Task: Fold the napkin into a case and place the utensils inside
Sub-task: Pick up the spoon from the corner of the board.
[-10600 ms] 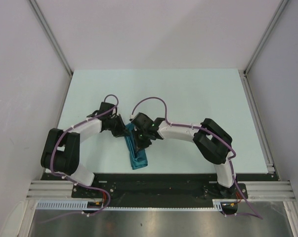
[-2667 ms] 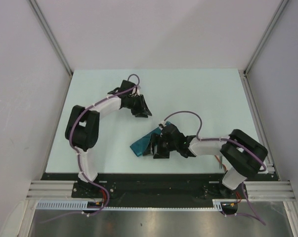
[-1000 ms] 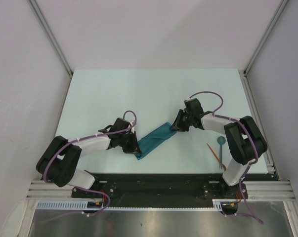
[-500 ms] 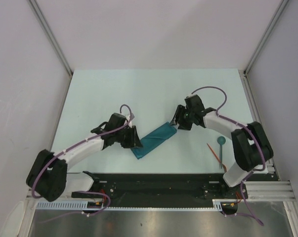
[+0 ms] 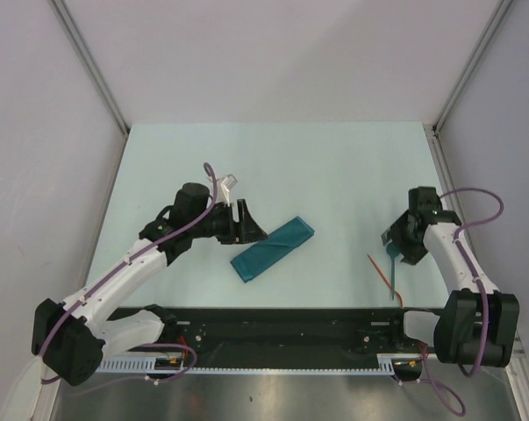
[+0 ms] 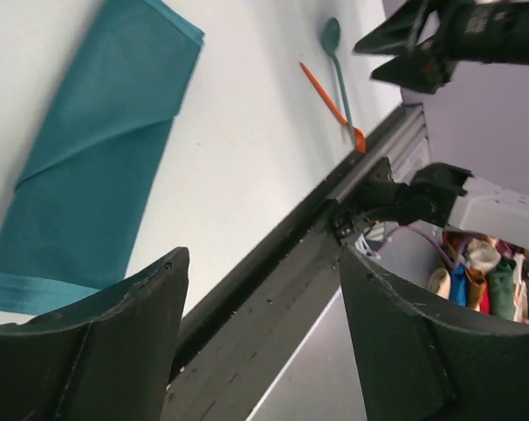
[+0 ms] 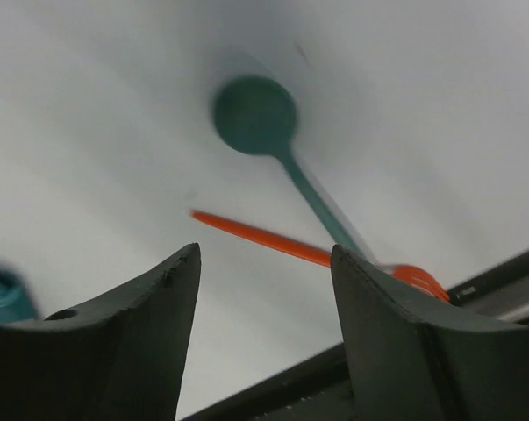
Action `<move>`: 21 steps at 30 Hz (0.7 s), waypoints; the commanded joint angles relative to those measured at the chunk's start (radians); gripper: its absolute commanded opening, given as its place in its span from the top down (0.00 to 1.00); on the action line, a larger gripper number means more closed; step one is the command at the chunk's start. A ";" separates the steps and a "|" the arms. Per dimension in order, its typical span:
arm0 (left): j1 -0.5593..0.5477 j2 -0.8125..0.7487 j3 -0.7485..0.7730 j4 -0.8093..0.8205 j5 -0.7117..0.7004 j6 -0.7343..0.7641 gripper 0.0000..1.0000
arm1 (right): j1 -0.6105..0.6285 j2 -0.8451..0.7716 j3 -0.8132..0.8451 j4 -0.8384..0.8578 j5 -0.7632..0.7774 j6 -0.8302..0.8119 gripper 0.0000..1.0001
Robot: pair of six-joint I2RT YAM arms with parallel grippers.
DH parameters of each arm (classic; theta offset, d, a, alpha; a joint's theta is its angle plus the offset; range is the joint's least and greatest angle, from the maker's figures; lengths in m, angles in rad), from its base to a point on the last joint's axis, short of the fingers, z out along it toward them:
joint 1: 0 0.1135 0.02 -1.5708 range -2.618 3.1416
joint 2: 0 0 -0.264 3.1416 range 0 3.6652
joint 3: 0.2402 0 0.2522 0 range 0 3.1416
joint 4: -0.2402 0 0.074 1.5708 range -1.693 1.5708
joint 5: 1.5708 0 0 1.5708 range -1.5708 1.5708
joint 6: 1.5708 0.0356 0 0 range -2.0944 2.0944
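Note:
The teal napkin (image 5: 273,247) lies flat on the table, folded into a long narrow case set on a diagonal; the left wrist view shows it (image 6: 97,175) with a fold line across it. My left gripper (image 5: 257,226) hovers open just left of the case's upper half, holding nothing. An orange-red utensil (image 5: 380,270) and a teal spoon (image 5: 393,279) lie near the right front edge. My right gripper (image 5: 394,244) hangs open right above them. In the right wrist view the spoon (image 7: 255,114) and the orange utensil (image 7: 246,231) lie beyond the open fingers.
A black rail (image 5: 273,320) runs along the table's near edge, close to the utensils' lower ends. Grey walls with metal posts (image 5: 93,70) enclose the pale table on three sides.
Both grippers let go of the napkin's ends and opened. The left one rose higher above the table. The right arm swung right and now hangs over the utensils.

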 commanded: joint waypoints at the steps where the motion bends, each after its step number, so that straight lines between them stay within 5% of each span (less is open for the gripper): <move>1: 0.004 0.017 0.027 0.036 0.141 0.014 0.27 | -0.029 -0.057 -0.107 -0.043 0.031 0.001 0.36; 11: 0.003 0.078 0.014 0.072 0.279 0.012 0.28 | -0.025 0.044 -0.209 0.149 0.042 -0.008 0.47; 17: 0.003 0.094 0.020 0.053 0.273 0.020 0.29 | 0.026 0.100 -0.195 0.255 0.042 -0.056 0.73; 21: 0.021 0.115 0.026 0.043 0.285 0.023 0.27 | 0.125 0.123 -0.094 0.273 0.108 -0.123 1.00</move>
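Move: The right hand, open and empty, hangs above the bowl end of the teal spoon; the spoon's middle is about 5 cm back from it, level sideways and some 7 cm below, the handle running straight back. The orange fork lies on the board about 8 cm back and 2 cm left, its tines by the spoon's handle end; the folded napkin is roughly 33 cm to the left and 2 cm farther out. From the left hand the spoon is about 38 cm to the right, 2 cm back and 18 cm down. The right hand sinks about 7 cm onto the spoon, drawing back some 5 cm on the way from above the bowl towards the handle and then easing about 3 cm forward again while its half-open fingers shut, pinching the handle a little behind the bowl. Meanwhile the left hand, still open and empty above the napkin, shifts roughly 3 cm back and to the right and turns some 10 degrees clockwise, touching nothing. ##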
